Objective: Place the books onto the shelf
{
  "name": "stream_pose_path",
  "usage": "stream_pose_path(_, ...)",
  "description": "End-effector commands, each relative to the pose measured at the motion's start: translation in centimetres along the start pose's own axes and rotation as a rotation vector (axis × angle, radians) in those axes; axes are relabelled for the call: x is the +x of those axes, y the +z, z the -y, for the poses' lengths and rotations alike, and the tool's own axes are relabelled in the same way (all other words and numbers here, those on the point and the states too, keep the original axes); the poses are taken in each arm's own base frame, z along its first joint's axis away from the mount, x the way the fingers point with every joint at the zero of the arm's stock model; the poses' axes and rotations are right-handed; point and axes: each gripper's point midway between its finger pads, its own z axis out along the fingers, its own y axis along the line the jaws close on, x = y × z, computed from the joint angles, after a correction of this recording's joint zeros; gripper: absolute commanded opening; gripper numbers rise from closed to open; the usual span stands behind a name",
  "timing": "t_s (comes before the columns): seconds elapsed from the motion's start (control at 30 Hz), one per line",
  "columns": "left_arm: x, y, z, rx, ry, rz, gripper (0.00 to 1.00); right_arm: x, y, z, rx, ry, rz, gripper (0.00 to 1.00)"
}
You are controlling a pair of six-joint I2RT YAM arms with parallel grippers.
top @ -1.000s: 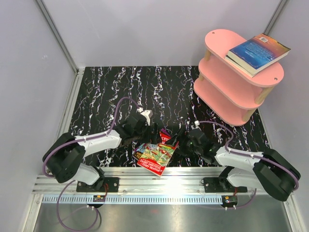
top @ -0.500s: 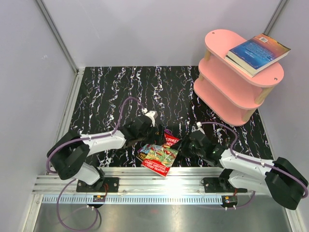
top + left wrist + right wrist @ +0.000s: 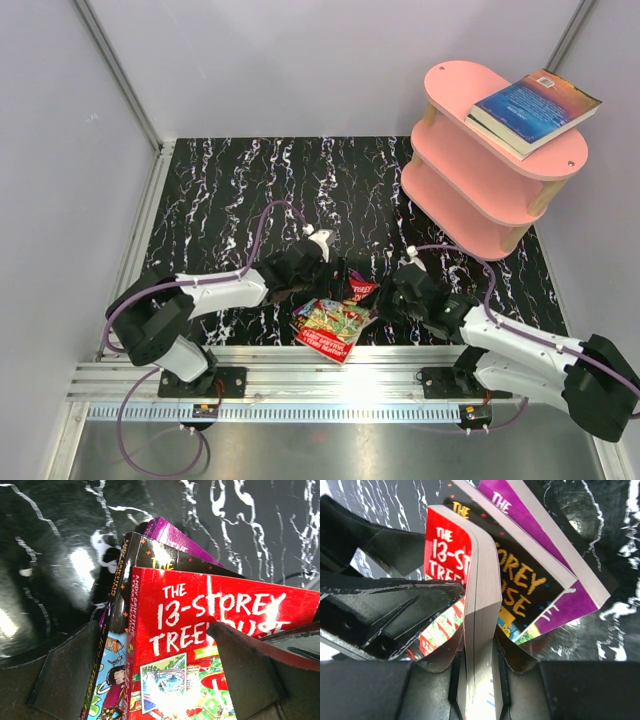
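Observation:
Three Treehouse books lie stacked near the table's front edge: a red book (image 3: 340,322) (image 3: 200,630) on top, a black one (image 3: 530,587) under it, a purple one (image 3: 545,535) lowest. My right gripper (image 3: 481,645) (image 3: 383,292) is shut on the red book's (image 3: 482,605) page edge, lifting that side. The left gripper (image 3: 154,630) (image 3: 322,278) is open, one finger (image 3: 65,675) beside the spines and the other (image 3: 245,670) on the red cover. The pink shelf (image 3: 470,175) stands at the back right with a dark-blue book (image 3: 535,108) on its top board.
The black marbled tabletop (image 3: 240,190) is walled in by pale panels, with a metal post (image 3: 115,70) at the back left. An aluminium rail (image 3: 340,385) carrying both arm bases runs along the near edge. The shelf's lower boards show nothing on them.
The right gripper has closed on the red book's edge. Both grippers and the stack have shifted slightly to the right, and the left gripper has stayed wide open.

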Motion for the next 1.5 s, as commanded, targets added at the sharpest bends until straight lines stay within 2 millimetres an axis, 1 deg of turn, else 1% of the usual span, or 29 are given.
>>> stream_pose_path(0.0,1.2,0.5,1.1,0.03,0.02,-0.055,0.99,-2.5,-2.6,-5.7,-0.128,-0.079,0.078,0.0)
stream_pose_path(0.03,1.1,0.5,1.2,0.029,0.02,-0.051,0.99,-2.8,-2.9,-5.3,-0.094,-0.089,0.09,0.0)
stream_pose_path(0.07,0.8,0.5,1.0,0.017,0.019,-0.045,0.99,-3.8,-4.1,-6.9,-0.122,-0.12,0.122,0.0)
stream_pose_path(0.13,0.5,0.2,0.9,0.002,0.023,-0.037,0.99,-4.7,-5.2,-6.9,-0.081,-0.158,0.156,0.0)
stream_pose_path(0.17,0.3,0.1,0.6,-0.018,0.029,-0.028,0.99,-5.8,-6.6,-8.7,-0.109,-0.193,0.19,0.0)
stream_pose_path(0.23,-0.4,-0.3,0.4,-0.033,0.032,-0.009,0.99,-7.0,-7.9,-9.3,-0.085,-0.23,0.232,0.0)
stream_pose_path(0.33,-1.3,-0.8,-0.7,-0.07,0.026,0.011,0.99,-9.6,-11.1,-11.8,-0.091,-0.295,0.331,0.0)
stream_pose_path(0.37,-1.2,-0.9,-1.1,-0.078,0.025,0.006,0.99,-11.0,-13.1,-14.0,-0.123,-0.325,0.383,0.0)
stream_pose_path(0.43,-1.5,-1.2,-1.9,-0.087,0.013,0.016,0.99,-13.3,-15.4,-15.0,-0.091,-0.362,0.475,0.0)
stream_pose_path(0.47,-1.6,-1.2,-2.0,-0.082,0.009,0.022,0.99,-15.1,-17.9,-17.5,-0.116,-0.392,0.546,0.0)
stream_pose_path(0.53,-1.7,-1.3,-2.5,-0.079,-0.004,0.024,0.99,-17.9,-20.9,-18.7,-0.078,-0.408,0.661,0.0)
stream_pose_path(0.57,-1.7,-1.3,-2.6,-0.077,-0.009,0.023,0.99,-19.7,-23.6,-21.0,-0.105,-0.44,0.731,0.0)
stream_pose_path(0.63,-1.4,-1.2,-2.7,-0.071,-0.01,0.016,0.99,-22.5,-26.5,-22.5,-0.091,-0.449,0.821,0.0)
stream_pose_path(0.67,-1.5,-1.2,-2.7,-0.068,-0.012,0.02,0.99,-24.4,-29.1,-24.6,-0.103,-0.478,0.885,0.0)
stream_pose_path(0.73,-1.1,-1.1,-2.9,-0.067,-0.016,0.015,0.99,-26.3,-31.4,-25.9,-0.085,-0.504,0.935,0.0)
stream_pose_path(0.77,-1.2,-1.1,-2.8,-0.06,-0.016,0.02,0.99,-28.6,-33.9,-27.4,-0.068,-0.525,1.019,0.0)
stream_pose_path(0.83,-1.0,-1.0,-2.8,-0.052,-0.017,0.021,0.99,-30.7,-35.8,-27.8,-0.009,-0.549,1.071,0.0)
stream_pose_path(0.87,-1.1,-1.1,-2.8,-0.048,-0.016,0.023,0.99,-32.9,-38.2,-28.8,0.013,-0.551,1.158,0.0)
stream_pose_path(0.93,-0.8,-1.0,-2.9,-0.048,-0.015,0.015,0.99,-35.4,-39.5,-29.4,0.039,-0.553,1.214,0.0)
stream_pose_path(1.0,-0.9,-1.0,-3.0,-0.044,-0.016,0.013,0.99,-38.0,-40.6,-27.8,0.11,-0.517,1.273,0.0)
stream_pose_path(1.03,-1.0,-1.0,-3.0,-0.039,-0.012,0.01,0.99,-39.3,-39.0,-26.4,0.14,-0.487,1.241,0.0)
stream_pose_path(1.07,-1.1,-1.0,-3.0,-0.038,-0.01,0.011,0.99,-40.5,-38.8,-25.0,0.17,-0.456,1.245,0.0)
stream_pose_path(1.1,-1.2,-1.0,-2.9,-0.035,-0.011,0.011,0.99,-42.5,-39.5,-22.8,0.21,-0.424,1.261,0.0)
stream_pose_path(1.13,-1.3,-1.1,-2.9,-0.03,-0.006,0.012,0.99,-44.3,-37.9,-19.7,0.253,-0.365,1.218,0.0)
stream_pose_path(1.17,-1.4,-1.1,-2.9,-0.028,-0.002,0.013,0.99,-45.3,-37.8,-18.1,0.258,-0.329,1.206,0.0)
stream_pose_path(1.2,-1.4,-1.2,-2.9,-0.026,0.003,0.015,0.99,-45.8,-36.8,-18.1,0.172,-0.345,1.151,0.0)
stream_pose_path(1.23,-1.4,-1.2,-3.1,-0.031,0.01,0.015,0.99,-47.5,-37.4,-14.4,0.188,-0.25,1.15,0.0)
stream_pose_path(1.37,-1.1,-1.3,-3.8,-0.043,0.008,0.01,0.99,-48.9,-38.5,-12.5,0.102,-0.201,1.146,0.0)
stream_pose_path(1.47,-1.3,-0.8,-3.9,-0.024,-0.002,0.018,0.99,-50.1,-38.0,-12.0,0.055,-0.183,1.113,0.0)
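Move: I hold the red 13-Storey book at my right fingertips. The two books stacked on the shelf top, where I take it, lie about 22 cm ahead of my right hand, 30 cm to its right and 34 cm above. The shelf top's middle is some 6 cm left of them, 3 cm lower. The 169-Storey book stays about 9 cm to my right hand's left, 3 cm back and 5 cm below. From my left hand the shelf-top stack is roughly 19 cm ahead, 38 cm to the right and 36 cm up. My right hand keeps its pinch on the 13-Storey book and lifts it almost 60 cm, first nearly straight up, then swinging right and forward. It sinks nearly 20 cm towards the shelf-top stack, the wrist turned clockwise and the fingers brought nearly level. My open left hand rises slightly to the right, then drops back left, ending about 4 cm left. ##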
